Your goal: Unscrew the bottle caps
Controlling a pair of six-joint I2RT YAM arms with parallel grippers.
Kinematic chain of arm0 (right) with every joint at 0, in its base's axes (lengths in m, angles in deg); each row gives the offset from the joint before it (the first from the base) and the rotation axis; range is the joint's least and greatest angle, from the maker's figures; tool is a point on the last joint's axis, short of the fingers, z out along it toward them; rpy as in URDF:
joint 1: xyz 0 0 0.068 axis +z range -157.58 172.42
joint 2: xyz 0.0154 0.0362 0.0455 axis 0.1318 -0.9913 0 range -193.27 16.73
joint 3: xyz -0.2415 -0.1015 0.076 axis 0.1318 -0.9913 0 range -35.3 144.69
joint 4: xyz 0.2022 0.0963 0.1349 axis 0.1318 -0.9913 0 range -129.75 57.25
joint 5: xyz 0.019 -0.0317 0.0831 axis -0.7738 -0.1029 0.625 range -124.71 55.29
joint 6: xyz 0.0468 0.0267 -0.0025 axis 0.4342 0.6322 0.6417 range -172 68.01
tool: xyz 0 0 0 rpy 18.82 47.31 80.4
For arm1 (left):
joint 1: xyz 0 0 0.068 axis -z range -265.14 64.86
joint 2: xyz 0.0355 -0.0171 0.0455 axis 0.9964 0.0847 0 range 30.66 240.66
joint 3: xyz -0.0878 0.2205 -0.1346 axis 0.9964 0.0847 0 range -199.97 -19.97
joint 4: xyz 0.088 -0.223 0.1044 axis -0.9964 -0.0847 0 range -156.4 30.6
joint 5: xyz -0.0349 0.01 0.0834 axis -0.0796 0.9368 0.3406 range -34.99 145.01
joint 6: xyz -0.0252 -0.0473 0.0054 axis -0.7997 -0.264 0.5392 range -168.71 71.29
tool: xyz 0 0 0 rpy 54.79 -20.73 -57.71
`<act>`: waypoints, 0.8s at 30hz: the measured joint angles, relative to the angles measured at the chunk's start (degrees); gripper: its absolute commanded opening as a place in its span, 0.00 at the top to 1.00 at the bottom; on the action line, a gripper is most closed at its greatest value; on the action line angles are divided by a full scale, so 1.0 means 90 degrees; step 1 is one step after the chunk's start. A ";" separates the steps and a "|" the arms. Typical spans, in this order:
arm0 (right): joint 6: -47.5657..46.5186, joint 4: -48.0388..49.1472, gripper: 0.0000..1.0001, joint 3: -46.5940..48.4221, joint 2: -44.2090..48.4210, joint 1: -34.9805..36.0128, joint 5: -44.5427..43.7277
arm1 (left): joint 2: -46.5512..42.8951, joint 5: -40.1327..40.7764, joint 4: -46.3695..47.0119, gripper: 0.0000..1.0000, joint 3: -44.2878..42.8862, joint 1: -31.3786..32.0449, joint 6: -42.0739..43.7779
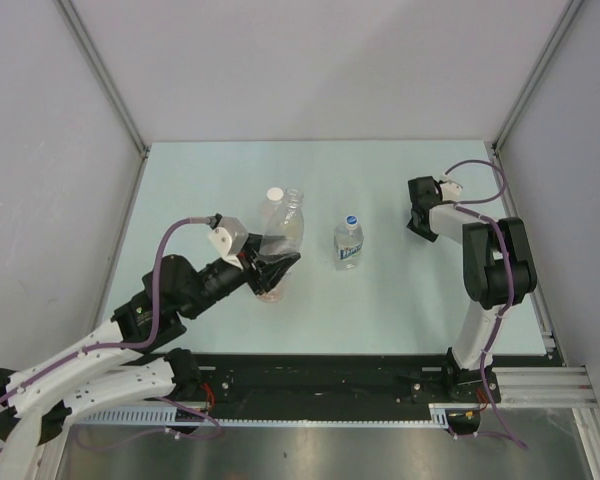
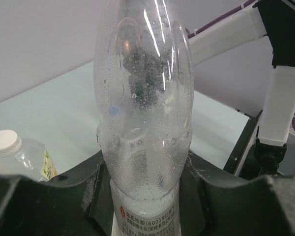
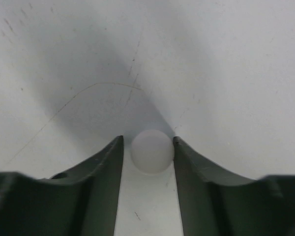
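My left gripper (image 1: 272, 268) (image 2: 145, 196) is shut on a clear bottle (image 1: 291, 225) (image 2: 142, 98) with a white printed label, holding it tilted; its neck end looks bare from above. Just behind it stands a bottle (image 1: 271, 216) (image 2: 27, 160) with a plain white cap (image 1: 274, 195) (image 2: 5, 141). A small slim bottle (image 1: 349, 247) with a blue cap (image 1: 350, 219) stands mid-table. My right gripper (image 1: 418, 228) (image 3: 148, 141) points down at the table on the right. A loose white cap (image 3: 152, 151) lies between its tips, with a sliver of gap at the left finger.
The pale green table (image 1: 230, 330) is walled by grey panels at the back and both sides. A black rail (image 1: 320, 385) runs along the near edge. The right arm (image 2: 285, 98) rises past the held bottle in the left wrist view.
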 measured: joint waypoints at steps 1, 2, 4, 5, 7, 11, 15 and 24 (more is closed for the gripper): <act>-0.0019 0.0010 0.42 0.0002 0.0000 0.0000 0.0015 | 0.0000 0.0000 0.0000 1.00 0.0002 0.0000 0.0000; -0.0036 0.0010 0.39 0.0007 0.0000 0.0000 0.0032 | 0.0000 0.0000 0.0002 1.00 0.0010 0.0000 0.0000; -0.0083 0.0015 0.35 0.0015 0.0000 0.0000 0.0073 | 0.0000 0.0000 0.0002 1.00 0.0019 0.0000 0.0000; -0.0092 0.0015 0.33 0.0017 0.0000 0.0005 0.0090 | 0.0000 0.0000 0.0000 1.00 0.0027 0.0000 0.0000; -0.0112 0.0012 0.31 0.0027 -0.0002 0.0007 0.0121 | 0.0000 0.0000 0.0000 1.00 0.0034 0.0000 0.0000; -0.0114 -0.0002 0.25 0.0036 -0.0002 0.0007 0.0136 | 0.0000 0.0002 0.0002 1.00 0.0051 0.0000 0.0000; -0.0112 -0.0177 0.21 0.0024 0.0100 0.0041 0.0138 | 0.0015 0.0002 0.0000 1.00 0.0068 0.0000 0.0000; -0.0063 -0.0539 0.20 -0.0046 0.2982 0.0372 0.0134 | 0.0228 0.0005 0.0005 1.00 0.0068 0.0000 0.0000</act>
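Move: The unscrewed cap sits right between the right hand's fingertips, about 1 cm below the hand point, at the table. The blue-capped bottle stands roughly 21 cm to its left and 8 cm nearer the base; the white-capped bottle is about 39 cm left and 5 cm back. From the left hand the cap lies some 39 cm right, 25 cm ahead and 35 cm below. The right fingers open to free the cap, then the hand rises about 17 cm, fingertips tipping up some 20 degrees. ##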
